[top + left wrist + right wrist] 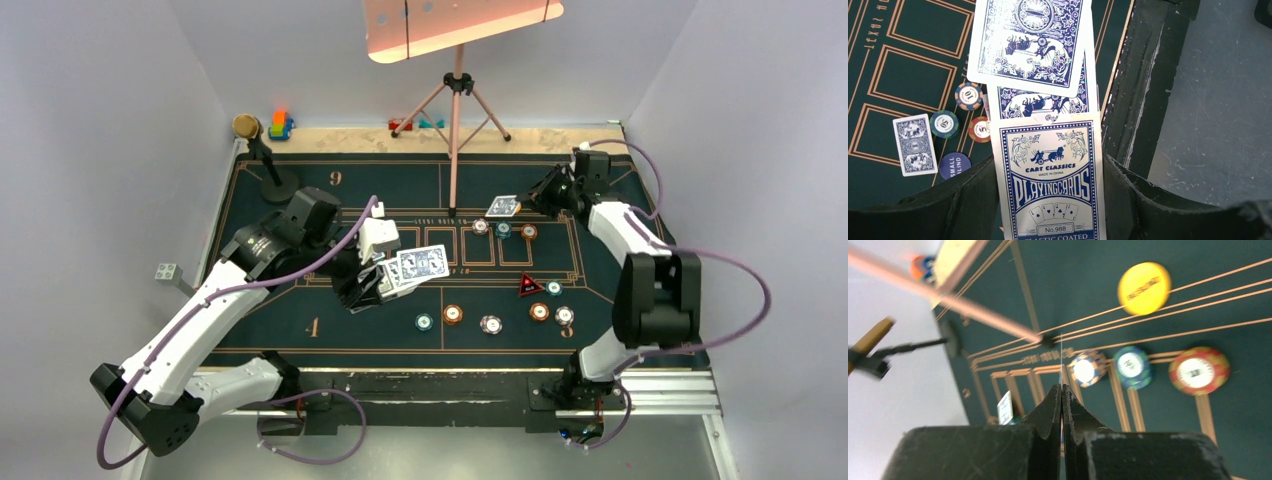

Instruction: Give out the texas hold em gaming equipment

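Observation:
My left gripper is shut on a blue-and-white playing card box, held above the felt. Blue-backed cards fan out of the box's top and also show in the top view. My right gripper is shut on one blue-backed card just right of the mat's centre, toward the back. In the right wrist view that card is a thin edge between the closed fingers. Three chips sit in a row just below it. A red-black triangular marker and several chips lie nearer the front.
A gold-topped black stand and toy blocks are at the back left. A pink tripod stands at the back centre. A yellow disc lies on the felt. One card and a dark blue small-blind disc lie by three chips.

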### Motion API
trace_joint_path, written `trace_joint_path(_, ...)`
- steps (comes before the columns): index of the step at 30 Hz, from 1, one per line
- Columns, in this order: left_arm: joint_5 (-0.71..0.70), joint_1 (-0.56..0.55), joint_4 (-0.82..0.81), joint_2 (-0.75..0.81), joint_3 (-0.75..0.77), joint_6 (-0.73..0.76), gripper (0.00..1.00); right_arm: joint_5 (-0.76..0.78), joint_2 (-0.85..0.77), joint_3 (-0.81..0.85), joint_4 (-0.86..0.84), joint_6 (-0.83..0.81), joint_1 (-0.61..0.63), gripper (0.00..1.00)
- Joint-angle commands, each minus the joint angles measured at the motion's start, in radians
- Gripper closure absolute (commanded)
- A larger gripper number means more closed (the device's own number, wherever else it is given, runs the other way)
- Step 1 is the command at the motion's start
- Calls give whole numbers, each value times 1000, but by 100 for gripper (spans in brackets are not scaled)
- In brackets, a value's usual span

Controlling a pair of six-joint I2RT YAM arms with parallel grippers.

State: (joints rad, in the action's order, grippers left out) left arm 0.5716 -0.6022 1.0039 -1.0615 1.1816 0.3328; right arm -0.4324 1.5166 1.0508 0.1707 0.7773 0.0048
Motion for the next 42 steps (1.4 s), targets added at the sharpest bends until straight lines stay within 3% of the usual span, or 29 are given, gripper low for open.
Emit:
trace_joint_path(1, 36, 8, -7, 23, 25, 5, 100, 79, 114, 89, -95, -28, -41, 100)
trace_joint_path(9, 37, 10, -10, 32, 23, 3, 100, 165, 256, 174, -42, -81, -42, 100)
trace_joint_path(15, 40, 9, -5, 37, 25, 6, 100, 255, 283, 210, 138, -157, -42, 99)
trace_joint_path(25, 42, 9, -3, 37, 27, 8, 100, 261, 82, 208, 237, -181, -14, 47)
trace_joint_path(29, 42, 9, -4, 38, 29, 8, 100, 269, -47, 227, 281, -196, 95, 24)
trace_joint_path(34, 40, 9, -3, 44, 26, 11, 100, 189, -193, 202, 298, -179, 247, 16)
trace_joint_path(42, 42, 9, -4, 44, 26, 10, 100, -127, -356, 7, 86, -14, 396, 10)
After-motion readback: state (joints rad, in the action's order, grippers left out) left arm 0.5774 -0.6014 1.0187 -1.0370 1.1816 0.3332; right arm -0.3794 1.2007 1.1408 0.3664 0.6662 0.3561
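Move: The playing card pinched in the right hand is bound for bare felt just right of the yellow dealer button, about 7 cm ahead, 4 cm to the right and 12 cm below. The button lies some 7 cm ahead and 1 cm left. Of the chips, the teal is level and 4 cm left, the red level and 3 cm right. From the left hand, that felt is roughly 33 cm ahead and 35 cm right, 19 cm down. The card goes down about 8 cm beside the dealer button as the right hand sinks, bearing forward and right some 5 cm, its fingers tipping further down and rolling slightly. Low over the felt the fingers open wide and let the card go, then the hand rises about 20 cm, swinging left and back towards the deck, which the left hand keeps holding nearly still. ##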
